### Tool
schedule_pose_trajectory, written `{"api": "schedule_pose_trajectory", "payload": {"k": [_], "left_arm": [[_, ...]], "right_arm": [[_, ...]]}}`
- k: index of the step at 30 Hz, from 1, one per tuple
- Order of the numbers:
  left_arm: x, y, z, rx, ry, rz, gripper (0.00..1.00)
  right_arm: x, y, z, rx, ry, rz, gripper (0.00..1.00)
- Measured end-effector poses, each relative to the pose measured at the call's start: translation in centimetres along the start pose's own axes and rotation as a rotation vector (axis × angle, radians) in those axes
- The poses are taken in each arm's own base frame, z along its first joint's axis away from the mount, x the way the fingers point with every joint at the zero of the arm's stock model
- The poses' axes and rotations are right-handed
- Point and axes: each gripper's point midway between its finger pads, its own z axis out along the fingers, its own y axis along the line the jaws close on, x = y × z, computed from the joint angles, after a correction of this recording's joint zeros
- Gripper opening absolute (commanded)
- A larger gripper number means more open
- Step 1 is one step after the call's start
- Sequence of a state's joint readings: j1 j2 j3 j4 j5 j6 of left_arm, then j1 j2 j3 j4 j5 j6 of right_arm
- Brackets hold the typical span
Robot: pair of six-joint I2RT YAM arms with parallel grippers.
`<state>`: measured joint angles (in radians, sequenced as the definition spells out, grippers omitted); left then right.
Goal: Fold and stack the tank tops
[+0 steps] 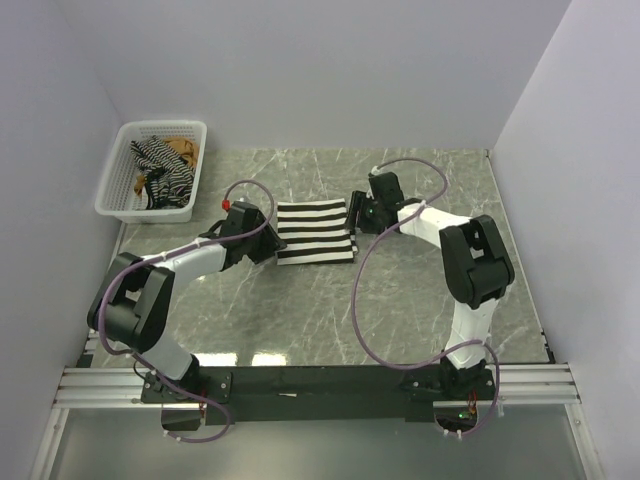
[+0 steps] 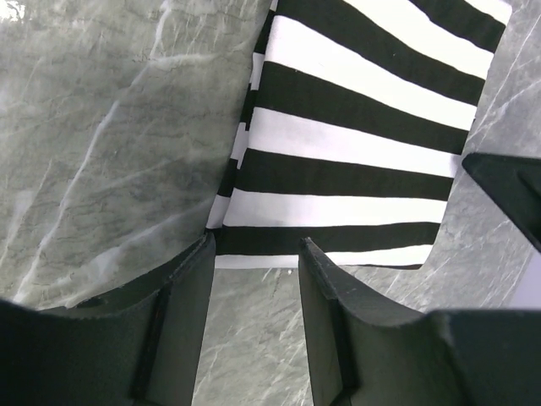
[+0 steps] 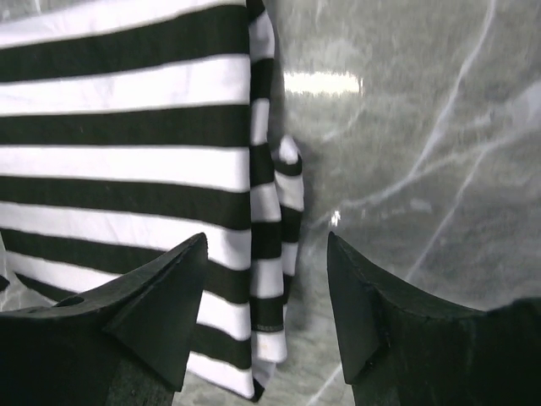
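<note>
A bold black-and-white striped tank top (image 1: 315, 230) lies folded into a flat rectangle mid-table. My left gripper (image 1: 271, 243) is at its left edge and my right gripper (image 1: 357, 215) at its right edge. In the left wrist view the left gripper (image 2: 255, 247) is open over bare marble, with the top's edge (image 2: 355, 144) just past its fingertips. In the right wrist view the right gripper (image 3: 266, 244) is open, straddling the top's folded side edge (image 3: 269, 211) without holding it. A thin dark striped top (image 1: 158, 172) and a tan-brown one (image 1: 183, 148) lie bunched in the basket.
The white mesh basket (image 1: 112, 200) stands at the far left corner against the wall. White walls close in the grey marble table (image 1: 420, 300) on the left, back and right. Purple cables loop above both arms.
</note>
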<state>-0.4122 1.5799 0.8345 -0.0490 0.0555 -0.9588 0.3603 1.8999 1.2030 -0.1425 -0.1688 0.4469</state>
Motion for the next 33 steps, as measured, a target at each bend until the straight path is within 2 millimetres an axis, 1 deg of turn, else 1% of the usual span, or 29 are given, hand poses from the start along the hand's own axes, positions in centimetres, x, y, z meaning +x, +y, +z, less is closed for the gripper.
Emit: {"api": "schedule_pose_trajectory", "payload": {"k": [3, 8, 11, 14, 17, 18, 20, 21, 22, 25, 27, 31, 33], "left_arm": [[0.1, 0.1, 0.0, -0.002, 0.002, 0.000, 0.49], [0.2, 0.3, 0.0, -0.007, 0.005, 0.000, 0.49], [0.2, 0.3, 0.0, -0.007, 0.005, 0.000, 0.49], [0.2, 0.3, 0.0, -0.007, 0.005, 0.001, 0.49], [0.3, 0.4, 0.0, -0.008, 0.006, 0.003, 0.49], [0.3, 0.4, 0.0, -0.008, 0.006, 0.003, 0.49], [0.2, 0.3, -0.1, -0.007, 0.005, 0.004, 0.48], [0.3, 0.4, -0.1, -0.010, 0.007, 0.004, 0.48], [0.3, 0.4, -0.3, -0.012, 0.009, 0.004, 0.48], [0.2, 0.2, -1.1, -0.008, 0.006, 0.013, 0.49], [0.0, -0.2, -1.8, 0.004, -0.001, 0.023, 0.49], [-0.5, -1.0, -3.7, 0.028, -0.012, 0.050, 0.49], [-0.8, -1.6, -4.5, 0.040, -0.015, 0.067, 0.49]], "right_arm": [[-0.4, 0.1, 0.5, 0.008, -0.007, -0.004, 0.62], [0.7, -0.4, 1.4, 0.044, 0.015, -0.012, 0.57], [0.8, 0.3, 1.7, 0.044, 0.014, -0.028, 0.57], [1.0, 1.2, 2.0, 0.044, 0.011, -0.047, 0.53], [1.3, 1.5, 2.3, 0.047, 0.013, -0.058, 0.42], [1.3, 1.6, 2.4, 0.049, 0.012, -0.059, 0.30], [1.3, 1.4, 2.5, 0.061, 0.013, -0.059, 0.17], [1.4, 1.3, 2.5, 0.069, 0.018, -0.057, 0.05], [1.3, 1.2, 2.5, 0.078, 0.020, -0.058, 0.01], [0.7, 0.4, 2.2, 0.146, 0.033, -0.066, 0.00], [-0.1, -0.2, 2.1, 0.205, 0.034, -0.085, 0.00], [-2.9, -2.1, 1.6, 0.325, 0.016, -0.123, 0.00], [-5.0, -3.6, 1.4, 0.391, 0.001, -0.138, 0.00]]}}
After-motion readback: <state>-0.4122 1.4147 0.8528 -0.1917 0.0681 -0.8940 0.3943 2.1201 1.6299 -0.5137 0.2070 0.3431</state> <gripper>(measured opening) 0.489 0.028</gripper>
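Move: The right hand hovers open over the folded tank top's right edge, which lies about 2 cm to its left and 2 cm below, straight ahead counting as nothing; the tank top's middle is roughly 9 cm to its left, level with it front to back and some 3 cm down. From the left hand, that middle lies about 8 cm to the right, 3 cm ahead and 4 cm below. Right hand dips left, pinches the tank top's right edge, drags it 8 cm forward-right; left lifts 4 cm. ##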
